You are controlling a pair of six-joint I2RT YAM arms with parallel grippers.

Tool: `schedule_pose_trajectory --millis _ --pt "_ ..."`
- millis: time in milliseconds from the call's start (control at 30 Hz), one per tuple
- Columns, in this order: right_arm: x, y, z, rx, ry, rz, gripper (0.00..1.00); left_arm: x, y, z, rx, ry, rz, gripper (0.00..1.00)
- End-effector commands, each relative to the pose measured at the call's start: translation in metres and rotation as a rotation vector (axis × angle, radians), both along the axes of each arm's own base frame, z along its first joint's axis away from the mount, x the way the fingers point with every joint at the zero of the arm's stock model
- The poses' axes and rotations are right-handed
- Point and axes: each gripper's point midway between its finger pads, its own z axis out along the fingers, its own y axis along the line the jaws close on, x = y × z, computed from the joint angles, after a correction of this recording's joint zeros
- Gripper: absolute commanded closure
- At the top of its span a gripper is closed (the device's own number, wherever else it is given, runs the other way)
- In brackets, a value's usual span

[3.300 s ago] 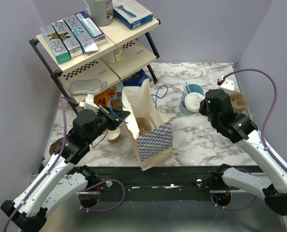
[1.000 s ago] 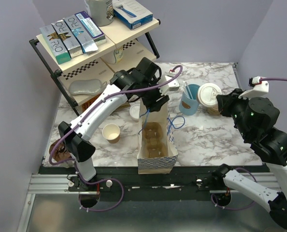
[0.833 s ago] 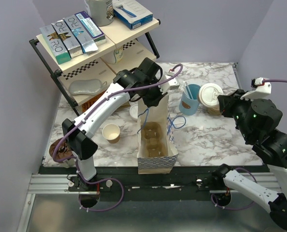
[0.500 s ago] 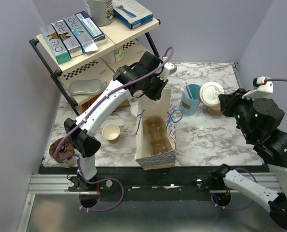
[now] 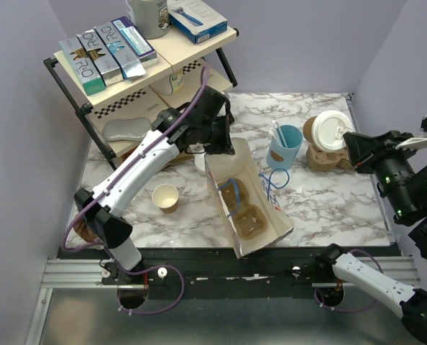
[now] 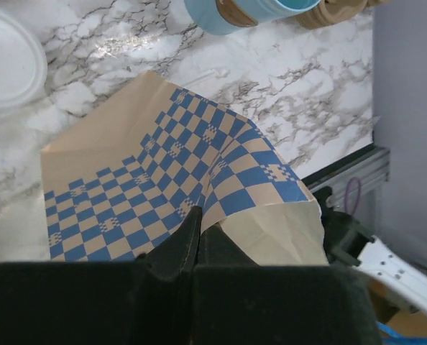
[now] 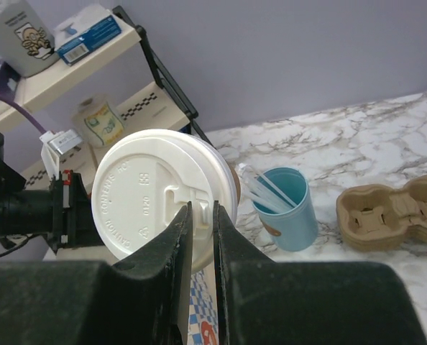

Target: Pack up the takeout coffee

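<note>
The takeout coffee point(image 5: 333, 128), a tan cup with a white lid, is held in the air by my right gripper point(image 5: 347, 138), shut on its lid, right of the blue cup. In the right wrist view the lid point(image 7: 152, 198) fills the middle, with my gripper point(image 7: 199, 212) pinched on it. The paper bag point(image 5: 260, 180), cream inside and blue-checked outside, lies tilted with its mouth open upward and a cardboard cup carrier point(image 5: 246, 214) inside. My left gripper point(image 5: 217, 146) is shut on the bag's far edge; the left wrist view shows it point(image 6: 198, 215) pinching the checked paper point(image 6: 127, 194).
A light-blue cup point(image 5: 284, 147) with stirrers stands between bag and coffee. A second cardboard carrier point(image 5: 327, 159) lies at the back right. A lidless tan cup point(image 5: 164, 196) stands left of the bag, a loose white lid point(image 6: 8, 65) beside it. A stocked shelf rack point(image 5: 127, 72) stands at the back left.
My left gripper pulled the bag's top edge back and left, tipping the bag over toward the front right. My right gripper raised the coffee and moved it right.
</note>
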Motion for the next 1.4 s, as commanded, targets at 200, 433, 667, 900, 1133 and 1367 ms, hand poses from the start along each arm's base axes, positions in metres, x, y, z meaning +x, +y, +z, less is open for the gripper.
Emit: schedule_pose_trajectory --millis 200,433,667,900,1133,1367 --pt "-0.029 0.058 0.025 0.002 -0.037 0.372 0.99 -0.005 0.033 0.033 -0.244 0.090 0.352 1.00" --pt "-0.025 0.075 0.019 0.007 -0.016 0.442 0.99 -0.008 0.037 0.025 -0.279 0.147 0.433 1.00" --pt "-0.026 0.074 0.027 0.029 -0.044 0.434 0.99 0.009 0.041 0.046 -0.315 0.158 0.417 1.00" --pt "-0.025 0.059 0.027 0.027 -0.061 0.365 0.99 -0.018 0.033 0.032 -0.282 0.283 0.272 1.00" --pt "-0.022 0.074 0.025 0.012 -0.047 0.427 0.99 -0.032 0.042 0.023 -0.332 0.336 0.380 1.00" --pt "-0.038 0.112 0.029 0.021 -0.044 0.658 0.99 -0.041 0.060 0.009 -0.337 0.326 0.494 1.00"
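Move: Roughly 21 cm to the left of the right hand, level with it fore and aft and some 43 cm below, lies the tray inside the open bag, where its lidded coffee is to go. The blue holder stands about 20 cm ahead and 6 cm left of that hand, the spare tray 19 cm ahead and 10 cm right. From the left hand, pinching the bag's rim, the bagged tray is 9 cm back, 3 cm right and 25 cm down; the empty cup is 21 cm left and 5 cm back. Carrying the lidded coffee, still pinched at its lid, the right hand swings left about 9 cm towards the bag, easing back and up slightly and turning nearly 30 degrees counter-clockwise, with a pause midway. The left hand keeps its pinch on the bag's far rim, drawing it about 5 cm left, then back after bobbing up and down, while rolling some 35 degrees counter-clockwise about its fingers. ##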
